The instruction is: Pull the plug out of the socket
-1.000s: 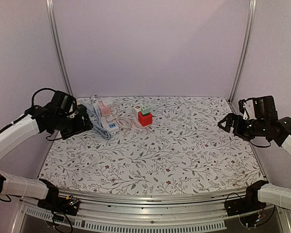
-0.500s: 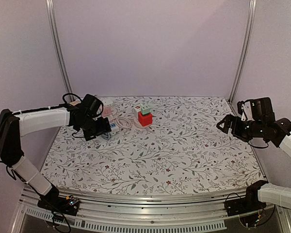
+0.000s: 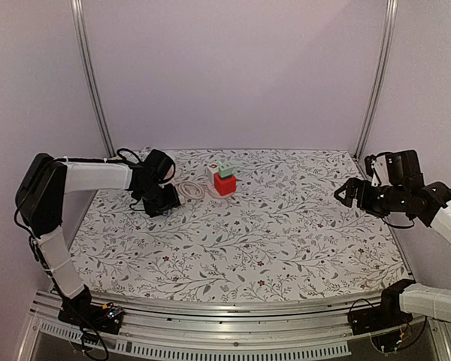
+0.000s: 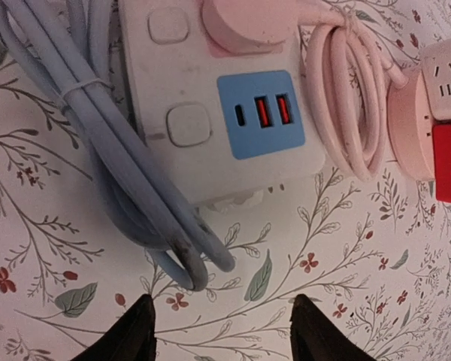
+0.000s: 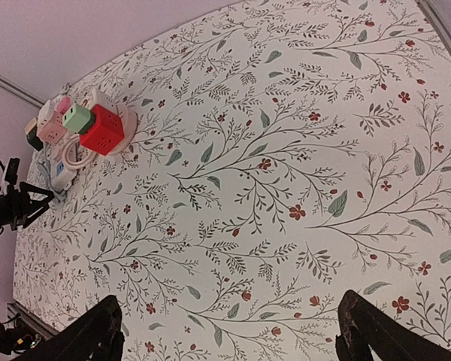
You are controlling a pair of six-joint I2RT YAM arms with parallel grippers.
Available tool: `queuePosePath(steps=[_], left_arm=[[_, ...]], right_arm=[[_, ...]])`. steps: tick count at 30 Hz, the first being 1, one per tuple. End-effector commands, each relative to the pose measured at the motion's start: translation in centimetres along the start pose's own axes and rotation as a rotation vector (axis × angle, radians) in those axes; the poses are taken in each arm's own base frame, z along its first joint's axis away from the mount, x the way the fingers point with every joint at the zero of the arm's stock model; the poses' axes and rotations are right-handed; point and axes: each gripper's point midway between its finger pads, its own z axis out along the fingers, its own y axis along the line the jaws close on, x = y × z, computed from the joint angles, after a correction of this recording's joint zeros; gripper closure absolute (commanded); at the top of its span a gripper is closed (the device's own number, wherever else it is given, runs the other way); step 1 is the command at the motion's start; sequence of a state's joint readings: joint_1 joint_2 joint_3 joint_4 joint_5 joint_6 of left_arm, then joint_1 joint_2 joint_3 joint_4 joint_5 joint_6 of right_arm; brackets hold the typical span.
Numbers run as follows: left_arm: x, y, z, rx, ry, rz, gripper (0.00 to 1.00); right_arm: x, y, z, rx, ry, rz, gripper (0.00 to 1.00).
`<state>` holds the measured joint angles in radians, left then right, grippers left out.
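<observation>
A white power strip (image 4: 210,120) with a blue USB panel fills the left wrist view. A pink plug (image 4: 244,22) sits in its socket at the top edge of that view. The plug's pink cable (image 4: 353,105) lies coiled to the right of the strip. My left gripper (image 4: 225,331) hovers open over bare cloth just short of the strip's end, nothing between its fingers. From above, the left gripper (image 3: 167,201) covers most of the strip. My right gripper (image 3: 347,191) hangs open at the far right, well away, with only tablecloth below it (image 5: 229,335).
A bundle of pale blue cable (image 4: 113,173) lies along the strip's left side, looping past its end. A red cube socket (image 3: 225,185) with a green adapter (image 3: 225,170) on top stands just right of the strip. Metal frame posts (image 3: 90,75) flank the floral table (image 3: 286,241).
My left arm has swung in from the left edge to the right and now sits over the power strip. The right arm has hardly moved.
</observation>
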<state>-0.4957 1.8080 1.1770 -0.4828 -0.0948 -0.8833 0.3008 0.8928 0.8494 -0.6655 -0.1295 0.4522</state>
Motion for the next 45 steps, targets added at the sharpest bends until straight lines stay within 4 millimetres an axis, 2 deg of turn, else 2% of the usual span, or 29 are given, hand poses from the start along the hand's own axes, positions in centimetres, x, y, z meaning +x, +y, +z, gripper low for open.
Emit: queuePosePath(steps=[1, 8, 16, 19, 24, 35, 39, 42, 45], left_arm=[[-1.0, -0.4, 0.3, 0.006, -0.016, -0.007, 0.41], [-1.7, 1.0, 1.3, -0.015, -0.004, -0.021, 0.46], [-2.3, 0.6, 2.4, 0.01, 0.015, -0.008, 0.48], [-2.3, 0.6, 2.7, 0.025, 0.025, -0.014, 0.58], [-1.8, 0.9, 3.1, 0.024, 0.04, -0.019, 0.63], [-0.9, 1.6, 2.5, 0.028, 0.045, -0.005, 0.86], [-0.3, 2.5, 1.9, 0.029, 0.027, 0.005, 1.0], [0.1, 2.8, 1.2, 0.041, 0.022, 0.021, 1.0], [0.8, 2.2, 0.6, 0.093, 0.041, 0.036, 1.0]], right_arm=[[0.6, -0.1, 0.8, -0.002, 0.026, -0.019, 0.02], [0.7, -0.4, 0.9, 0.012, 0.022, -0.01, 0.02], [-1.4, -0.1, 0.6, 0.016, -0.053, -0.007, 0.02], [-2.0, 0.2, 0.7, 0.013, -0.068, -0.006, 0.02], [-2.3, -0.4, 1.1, 0.047, -0.076, 0.001, 0.02], [-2.0, -0.2, 1.6, 0.03, -0.057, -0.017, 0.03], [-2.0, 0.0, 1.8, 0.019, -0.064, -0.019, 0.02], [-2.2, 0.2, 2.0, 0.008, -0.068, -0.035, 0.02], [-2.4, 0.6, 2.0, 0.001, -0.072, -0.063, 0.02]])
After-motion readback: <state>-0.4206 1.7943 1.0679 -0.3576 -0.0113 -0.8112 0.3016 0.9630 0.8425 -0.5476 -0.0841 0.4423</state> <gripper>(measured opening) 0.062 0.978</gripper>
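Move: The doubled end of the grey-blue cable lies about 2 cm ahead of the left hand, 1 cm to its left and 2 cm below. The white strip's blue USB panel is some 8 cm ahead and 1 cm right; the coiled pink cable stands roughly 9 cm ahead and 6 cm right, and the red cube about 9 cm ahead and 16 cm right. From the right hand that cable end is some 50 cm left, 13 cm ahead and 18 cm below. Ease the left gripper forward and down, about 2 cm each, and slightly left over the end of the grey-blue cable bundle, narrowing the half-open fingers on the way. Shut them to pinch the loop end just short of the strip's near corner, then draw back some 2 cm with the cable held, edging left. Let the open right hand creep about 2.5 cm forward, clear of everything. ##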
